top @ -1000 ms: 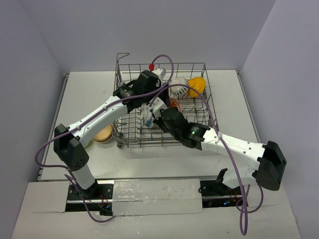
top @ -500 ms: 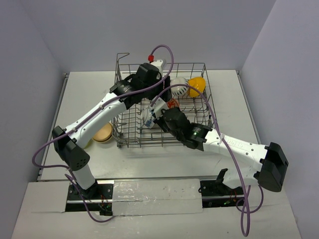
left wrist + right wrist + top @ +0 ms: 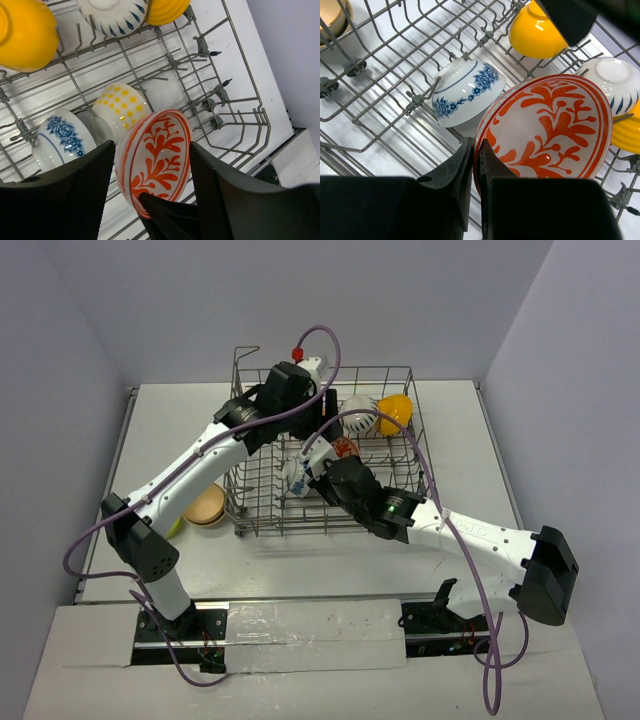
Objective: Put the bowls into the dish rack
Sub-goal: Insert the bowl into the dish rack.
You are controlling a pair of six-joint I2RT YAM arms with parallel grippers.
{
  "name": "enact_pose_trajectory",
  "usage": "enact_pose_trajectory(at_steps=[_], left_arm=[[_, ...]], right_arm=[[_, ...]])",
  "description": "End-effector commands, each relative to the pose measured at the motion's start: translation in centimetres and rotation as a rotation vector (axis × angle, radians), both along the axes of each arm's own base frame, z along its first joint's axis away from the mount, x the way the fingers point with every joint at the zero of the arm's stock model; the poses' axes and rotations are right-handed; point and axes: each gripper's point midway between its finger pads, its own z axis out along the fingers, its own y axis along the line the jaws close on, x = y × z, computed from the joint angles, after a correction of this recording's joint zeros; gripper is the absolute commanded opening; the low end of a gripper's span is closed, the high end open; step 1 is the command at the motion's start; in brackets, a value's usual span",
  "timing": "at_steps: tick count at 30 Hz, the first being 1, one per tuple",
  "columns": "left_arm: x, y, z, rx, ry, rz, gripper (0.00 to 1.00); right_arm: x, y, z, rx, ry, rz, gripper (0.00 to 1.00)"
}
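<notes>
My right gripper (image 3: 477, 165) is shut on the rim of the red-and-white bowl (image 3: 545, 130), which stands on edge inside the dish rack (image 3: 380, 368). My left gripper (image 3: 300, 385) hangs open above the middle of the rack's far half. From its wrist view the same bowl (image 3: 155, 155) shows between its spread fingers (image 3: 75, 195), below them. A blue-patterned bowl (image 3: 465, 92) lies next to the held one. An orange-yellow bowl (image 3: 396, 410) and a white striped bowl (image 3: 357, 421) sit at the far right of the rack. A tan bowl (image 3: 207, 506) rests on the table left of the rack.
A white bowl with yellow dots (image 3: 120, 107) lies among the tines, and a ribbed yellow bowl (image 3: 626, 132) sits by the striped one. The rack's raised handle (image 3: 246, 352) is at its far left corner. Purple cables loop over both arms.
My left gripper has lifted and drawn back toward the rack's far left corner, its jaws widening. The right gripper and the red-and-white bowl have barely moved.
</notes>
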Motion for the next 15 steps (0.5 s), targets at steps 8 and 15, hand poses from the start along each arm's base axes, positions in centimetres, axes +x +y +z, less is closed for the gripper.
enact_pose_trajectory(at_steps=[8,15], left_arm=[[2.7,7.7,4.9,-0.03,-0.108,0.167,0.67],[4.2,14.3,6.6,0.068,-0.206,0.357,0.67]], right_arm=[[0.2,0.6,3.0,0.091,-0.063,0.008,0.0],[-0.6,1.0,5.7,0.138,-0.045,0.039,0.0]])
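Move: The slot for the red-patterned bowl, held by the right hand, seems to lie about 3 cm ahead of that hand, 6 to its right and 11 below. The dotted bowl is roughly 4 cm straight ahead of the hand, the blue-flowered bowl 2 ahead and 7 left, both some 11 below. The empty left hand has the tan bowls about 29 cm to its left, 8 back and 22 below, with the green bowl 38 left and 12 back. The red-patterned bowl stays pinched by its rim in the right fingers and is eased down about 1 cm towards the rack beside the dotted bowl, slightly back as well. Above it the open left hand pulls away, slowly at first and then fast, some 12 cm left while also going forward and up, swinging about 15 degrees counter-clockwise over the rack's left part. ##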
